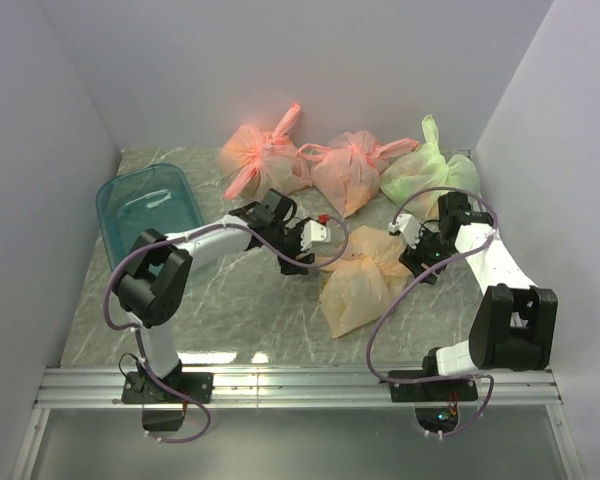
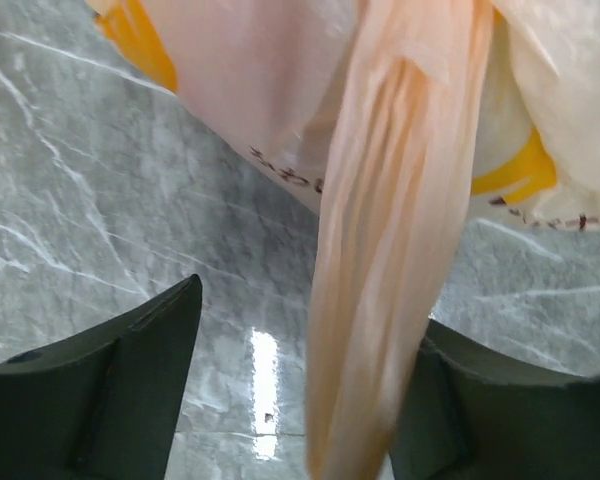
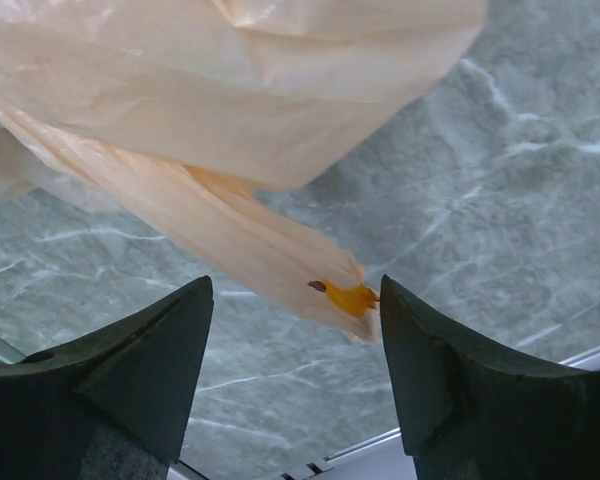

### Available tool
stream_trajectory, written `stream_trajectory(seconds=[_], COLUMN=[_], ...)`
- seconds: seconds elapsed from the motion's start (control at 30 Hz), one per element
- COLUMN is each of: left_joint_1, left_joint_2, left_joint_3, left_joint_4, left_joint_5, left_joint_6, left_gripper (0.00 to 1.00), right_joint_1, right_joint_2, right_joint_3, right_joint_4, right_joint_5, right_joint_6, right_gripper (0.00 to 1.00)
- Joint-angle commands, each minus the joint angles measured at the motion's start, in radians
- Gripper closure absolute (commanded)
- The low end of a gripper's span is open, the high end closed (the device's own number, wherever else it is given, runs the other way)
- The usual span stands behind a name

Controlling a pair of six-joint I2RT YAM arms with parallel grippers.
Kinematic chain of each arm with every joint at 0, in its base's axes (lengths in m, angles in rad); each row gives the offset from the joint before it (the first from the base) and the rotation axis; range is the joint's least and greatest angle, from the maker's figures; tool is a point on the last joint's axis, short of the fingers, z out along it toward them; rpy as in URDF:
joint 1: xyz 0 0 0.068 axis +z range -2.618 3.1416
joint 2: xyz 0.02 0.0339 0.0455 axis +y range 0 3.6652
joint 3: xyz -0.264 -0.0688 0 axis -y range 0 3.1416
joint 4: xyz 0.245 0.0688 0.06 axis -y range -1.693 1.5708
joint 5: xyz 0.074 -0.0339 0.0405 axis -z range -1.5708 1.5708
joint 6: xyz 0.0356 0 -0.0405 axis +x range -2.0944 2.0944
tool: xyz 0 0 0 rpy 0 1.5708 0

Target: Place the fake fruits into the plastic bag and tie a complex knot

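The plastic bag, pale orange with yellow banana prints, lies bulging on the marble table between my two grippers. No fake fruits show in the open; the bag's contents are hidden. My left gripper is open at the bag's upper left. In the left wrist view a twisted bag handle hangs between the jaws, against the right finger. My right gripper is open at the bag's upper right. In the right wrist view the other handle's tip lies between the jaws, touching the right finger.
A teal bin stands at the back left. Two knotted salmon bags and a light green bag sit along the back wall. White walls close both sides. A metal rail runs along the near edge.
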Motion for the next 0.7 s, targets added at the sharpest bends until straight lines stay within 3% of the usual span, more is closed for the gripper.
stream_trajectory(seconds=[0.0,0.1,0.13,0.17,0.23,0.27,0.4,0.5,0.57,0.67], left_joint_1=[-0.003,-0.003,-0.002,0.003,0.015,0.035,0.121,0.224,0.297,0.389], left_joint_2=[0.022,0.067,0.086,0.090,0.068,0.051,-0.060,-0.143,-0.171,-0.229], left_joint_3=[0.067,0.109,0.122,0.127,0.098,0.077,-0.067,-0.121,-0.147,-0.216], left_joint_4=[0.046,0.057,0.046,0.049,0.082,0.107,0.218,0.137,0.092,0.122], left_joint_5=[0.002,-0.038,-0.043,-0.049,-0.057,-0.060,-0.170,-0.302,-0.328,-0.299], left_joint_6=[-0.080,-0.210,-0.244,-0.279,-0.415,-0.472,-0.905,-1.174,-1.323,-1.420], left_gripper=[0.29,0.51,0.71,0.82,0.99,1.00,1.00,1.00,1.00,1.00], right_joint_1=[0.011,0.022,0.022,0.020,0.020,0.020,0.020,0.022,0.022,0.019], right_joint_2=[0.030,0.089,0.103,0.106,0.101,0.089,0.023,-0.047,-0.083,-0.112], right_joint_3=[0.005,0.025,0.026,0.029,0.031,0.029,0.017,-0.033,-0.063,-0.090], right_joint_4=[0.045,0.110,0.128,0.160,0.180,0.206,0.264,0.334,0.346,0.347], right_joint_5=[-0.011,-0.010,-0.002,0.002,0.012,0.009,-0.005,0.059,0.059,0.032], right_joint_6=[-0.012,0.076,0.120,0.148,0.223,0.260,0.511,0.852,0.967,1.148], right_gripper=[0.28,0.41,0.49,0.68,0.95,1.00,1.00,1.00,1.00,1.00])
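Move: The bag's left handle end is already between the left hand's open fingers, about 1 cm ahead and 2 cm right; from there the knot is roughly 10 cm right and 1 cm ahead, and the bag's body about 10 cm right and 5 cm back, a little lower. The right handle end is about 1 cm ahead, 1 cm left and 2 cm below the right hand, with the knot some 11 cm left and 2 cm ahead, and the body about 12 cm left and 3 cm back, somewhat lower. The left hand eases forward and slightly right while the right hand dips 2 to 3 cm and edges forward, and both shut on the handle ends of the tied bag, each pinching one between its fingertips. Keeping both grips, they then swing the bag to the left together, 7 to 8 cm, while rising and working a little forward, the left hand twisting about 60 degrees counter-clockwise and the right about 35 degrees clockwise, with its left side tilting up. ##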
